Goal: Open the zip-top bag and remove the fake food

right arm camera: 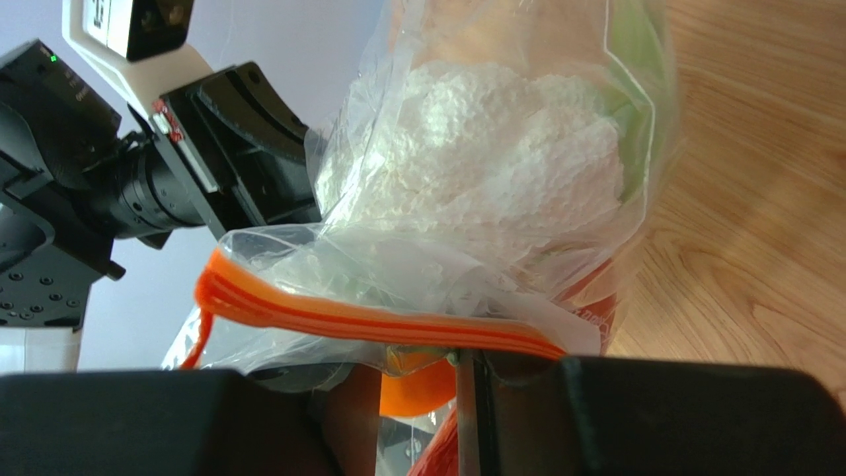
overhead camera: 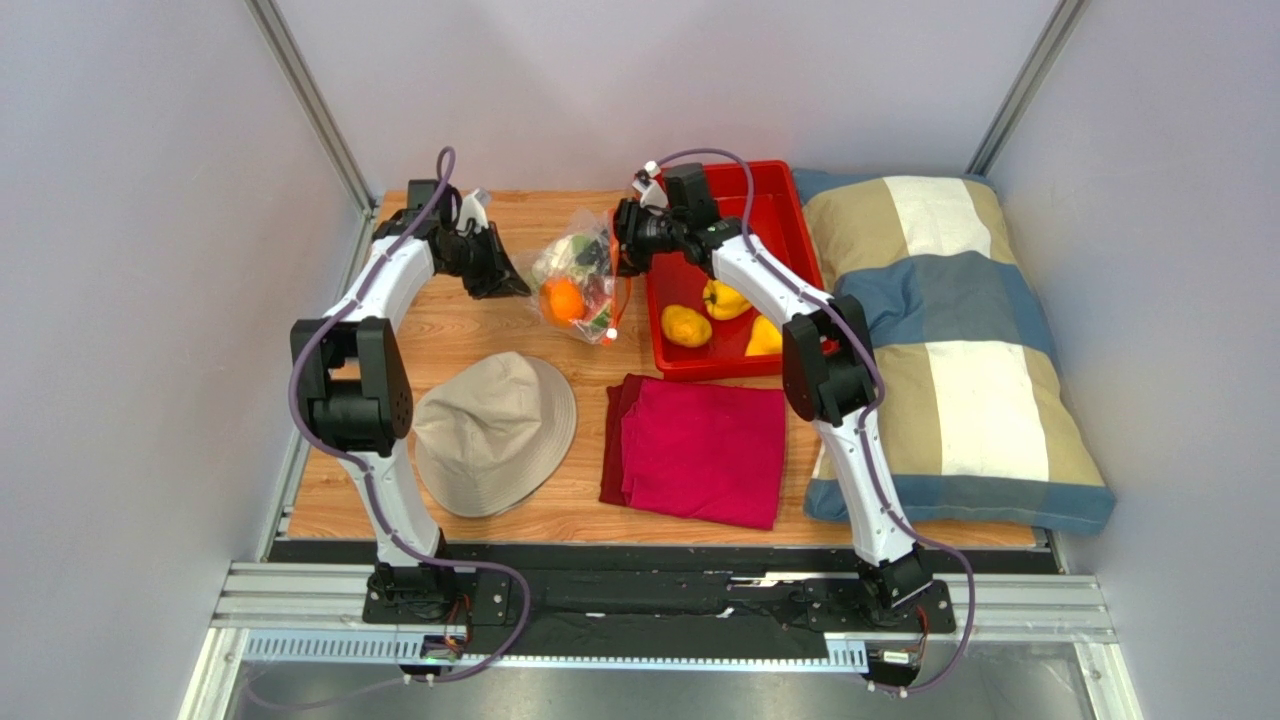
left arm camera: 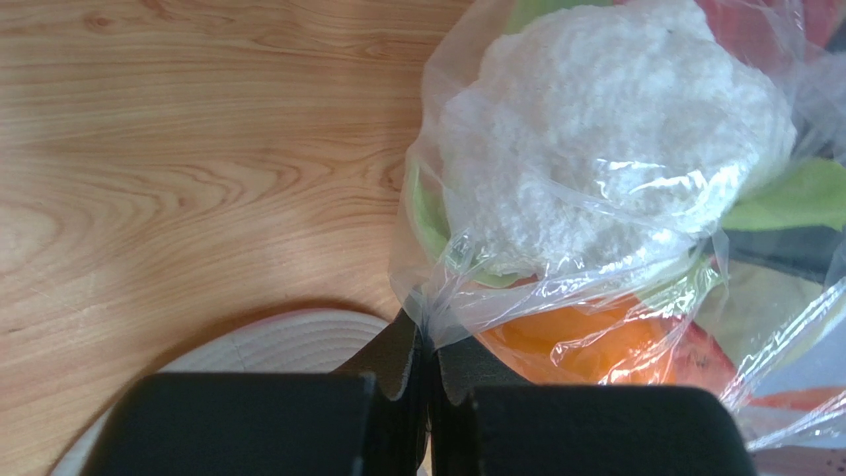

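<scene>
The clear zip-top bag [overhead camera: 579, 285] is held up over the wooden table between my two grippers. Through the plastic I see fake food: a white cauliflower [left arm camera: 606, 139] with green leaves and an orange [left arm camera: 586, 342]. My left gripper [left arm camera: 429, 342] is shut on a pinch of the bag's plastic at its left side [overhead camera: 511, 278]. My right gripper [right arm camera: 427, 372] grips the bag's edge just under the orange-red zip strip [right arm camera: 377, 319], at the bag's right side [overhead camera: 628, 240]. The orange [right arm camera: 422, 392] shows between its fingers.
A red tray [overhead camera: 781, 203] right of the bag holds three yellow fake-food pieces [overhead camera: 687, 326]. A beige hat [overhead camera: 493, 432] and a folded magenta cloth [overhead camera: 699, 450] lie at the front. A striped pillow [overhead camera: 947, 345] fills the right side.
</scene>
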Robot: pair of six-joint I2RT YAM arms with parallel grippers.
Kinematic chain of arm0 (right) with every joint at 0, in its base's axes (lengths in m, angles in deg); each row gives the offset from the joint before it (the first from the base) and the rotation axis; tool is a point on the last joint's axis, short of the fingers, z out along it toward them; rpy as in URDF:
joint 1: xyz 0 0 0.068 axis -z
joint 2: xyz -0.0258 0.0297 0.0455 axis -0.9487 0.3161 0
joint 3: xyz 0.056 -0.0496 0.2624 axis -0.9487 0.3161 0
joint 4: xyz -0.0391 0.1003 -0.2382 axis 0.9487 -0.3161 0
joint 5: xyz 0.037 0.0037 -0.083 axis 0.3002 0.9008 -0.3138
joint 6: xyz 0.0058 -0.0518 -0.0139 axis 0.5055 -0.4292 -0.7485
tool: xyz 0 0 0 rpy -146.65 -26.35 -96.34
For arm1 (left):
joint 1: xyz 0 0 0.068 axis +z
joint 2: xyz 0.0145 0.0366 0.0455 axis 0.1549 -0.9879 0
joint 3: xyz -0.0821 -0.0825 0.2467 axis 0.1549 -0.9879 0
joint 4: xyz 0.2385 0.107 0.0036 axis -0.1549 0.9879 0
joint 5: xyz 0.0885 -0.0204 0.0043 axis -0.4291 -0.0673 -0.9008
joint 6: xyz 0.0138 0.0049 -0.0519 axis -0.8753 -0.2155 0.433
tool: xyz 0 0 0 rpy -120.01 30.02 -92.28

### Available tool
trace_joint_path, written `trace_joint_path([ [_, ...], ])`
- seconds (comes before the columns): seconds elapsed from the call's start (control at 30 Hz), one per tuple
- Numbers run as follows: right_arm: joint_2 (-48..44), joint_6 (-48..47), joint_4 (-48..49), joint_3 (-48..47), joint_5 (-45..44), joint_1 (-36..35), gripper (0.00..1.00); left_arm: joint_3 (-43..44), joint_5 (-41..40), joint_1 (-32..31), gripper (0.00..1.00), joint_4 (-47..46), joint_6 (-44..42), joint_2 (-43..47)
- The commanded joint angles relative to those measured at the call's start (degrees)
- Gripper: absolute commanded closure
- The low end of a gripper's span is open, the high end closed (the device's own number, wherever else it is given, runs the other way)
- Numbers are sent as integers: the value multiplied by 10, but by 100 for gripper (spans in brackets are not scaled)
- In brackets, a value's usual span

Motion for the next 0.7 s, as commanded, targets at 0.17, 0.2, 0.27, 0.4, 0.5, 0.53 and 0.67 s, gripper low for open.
trace_joint_path([
  [0.17, -28, -23, -19, -10, 19, 18, 100, 57, -50, 38, 100, 10, -16, -54],
  [0.2, -18, -17, -21, -30, 14, 18, 98, 57, -44, 38, 100, 12, -13, -53],
  [0.27, 21, -9, -26, -56, 2, 12, 92, 46, -43, 34, 100, 8, -17, -39],
  [0.4, 76, 16, -29, -118, -8, -2, 73, 37, -50, 31, 99, 12, -25, -18],
  [0.5, 76, 17, -43, -110, -24, -7, 39, 45, -54, 31, 100, 24, -29, -20],
  [0.53, 71, 9, -58, -107, -30, -8, 31, 45, -56, 31, 100, 22, -27, -20],
  [0.67, 23, -49, -113, -57, -50, -3, 0, 36, -44, 31, 100, 17, -13, -26],
])
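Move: The right hand still grips the zip-top bag at its mouth; the orange fruit inside lies about 8 cm to its left, 6 cm back and 7 cm lower, the cauliflower some 8 cm left and 2 cm ahead, 5 cm lower. From the left hand, still pinching the bag's far corner, the orange fruit lies roughly 6 cm right, 2 cm back and 4 cm below. Right hand lets go of the bag's mouth, opening wide and sinking 5 cm; left pulls down-left, still pinching. ##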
